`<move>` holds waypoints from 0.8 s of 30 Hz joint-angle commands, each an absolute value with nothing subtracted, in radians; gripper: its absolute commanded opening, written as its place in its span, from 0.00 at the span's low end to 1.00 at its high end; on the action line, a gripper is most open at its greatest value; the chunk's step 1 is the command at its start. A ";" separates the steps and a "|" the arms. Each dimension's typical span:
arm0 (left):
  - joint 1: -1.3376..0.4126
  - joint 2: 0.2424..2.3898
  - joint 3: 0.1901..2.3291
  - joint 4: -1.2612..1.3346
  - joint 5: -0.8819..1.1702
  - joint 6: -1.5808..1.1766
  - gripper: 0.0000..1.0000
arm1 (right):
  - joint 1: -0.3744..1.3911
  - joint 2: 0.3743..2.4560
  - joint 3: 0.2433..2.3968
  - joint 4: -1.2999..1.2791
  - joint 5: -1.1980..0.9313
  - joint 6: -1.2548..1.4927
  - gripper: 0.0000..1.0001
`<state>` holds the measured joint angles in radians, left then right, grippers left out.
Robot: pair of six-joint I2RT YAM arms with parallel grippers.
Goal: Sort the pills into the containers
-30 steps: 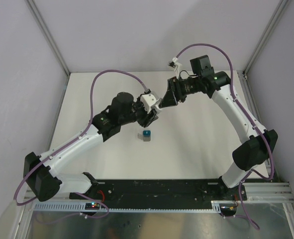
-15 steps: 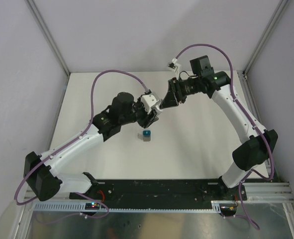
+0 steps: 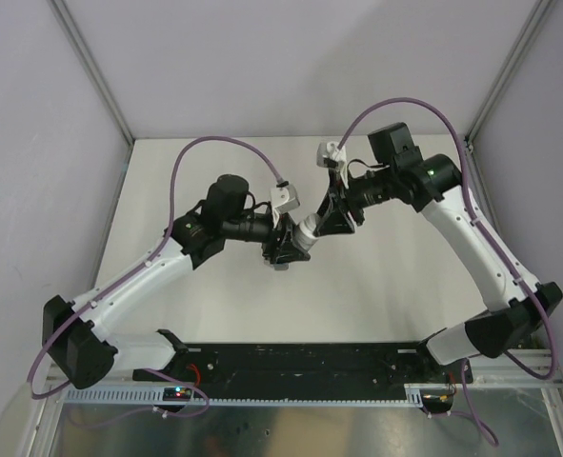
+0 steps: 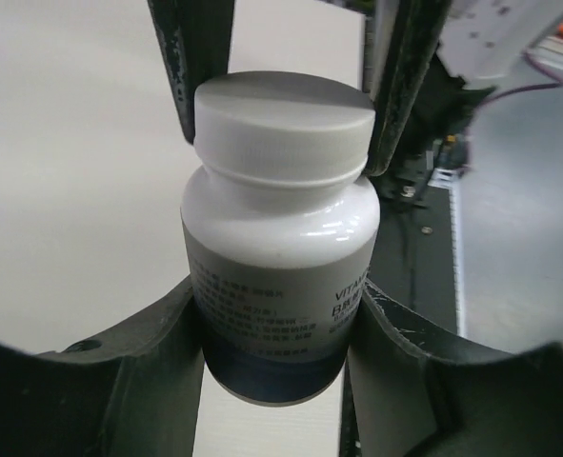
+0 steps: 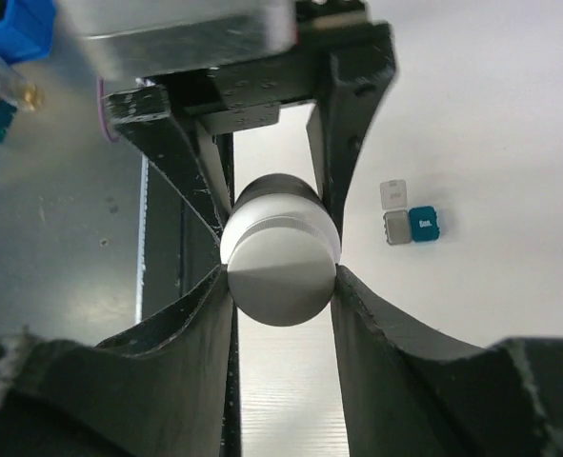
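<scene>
A white capped bottle (image 4: 279, 238) hangs above the table, held from both ends. My left gripper (image 4: 276, 328) is shut on its labelled body. My right gripper (image 5: 281, 286) is shut on its round cap (image 5: 281, 265). In the top view the bottle (image 3: 307, 229) sits between the left gripper (image 3: 287, 244) and the right gripper (image 3: 323, 225) over the table's middle. The containers (image 5: 412, 226), a grey and a teal cube joined together with one small lid open, stand on the table beside the bottle. The left gripper mostly covers them in the top view. No pills show.
The black base rail (image 3: 310, 360) and metal bench run along the near edge. A blue bin (image 5: 10, 27) with small coloured items sits off the table at the upper left of the right wrist view. Frame posts (image 3: 90, 67) stand at the back corners.
My right gripper has closed onto the bottle cap. Both grippers and the bottle have shifted toward the near side, over the containers, and the right elbow has swung outward.
</scene>
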<state>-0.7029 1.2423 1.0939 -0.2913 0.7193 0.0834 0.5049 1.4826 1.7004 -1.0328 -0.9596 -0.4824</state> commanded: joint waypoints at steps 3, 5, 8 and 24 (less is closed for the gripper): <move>-0.707 1.207 1.136 -0.284 0.929 0.008 0.00 | 0.600 1.441 1.701 -1.074 -0.875 -0.682 0.29; -0.708 1.198 1.131 -0.287 0.875 0.021 0.00 | 0.611 1.451 1.714 -1.096 -0.860 -0.668 0.47; -0.708 1.187 1.126 -0.288 0.760 0.053 0.00 | 0.613 1.460 1.730 -1.116 -0.855 -0.639 0.66; -0.742 1.148 1.145 -0.320 0.244 0.157 0.00 | 0.462 1.503 1.848 -0.904 -0.800 -0.164 0.87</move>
<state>-0.7181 1.1809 1.0962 -0.3428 0.4099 0.1143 0.5106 1.4658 1.7824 -1.0122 -0.8146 -0.3538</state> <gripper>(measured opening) 0.560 0.880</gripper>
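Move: The bottle's body is already between the left fingers. Its cap, gripped by the right fingers, lies about 5 cm above the left hand, 3 cm right and 2 cm ahead. On the table, the teal box is roughly 9 cm ahead, 4 cm left and 25 cm below the left hand; the grey box is about 3 cm nearer the bases, directly behind it. From the right hand, the cap is right at the hand point. With the bottle still pinched between both grippers, carry it back towards the bases some 2.5 cm, then open the right fingers wide to let go of the cap. Swing the left gripper forward about 6 cm and a little left, keeping its hold and turning nearly 20 degrees counter-clockwise; dip the right slightly, then lift it 3 cm and send it forward too, clear of the cap. ##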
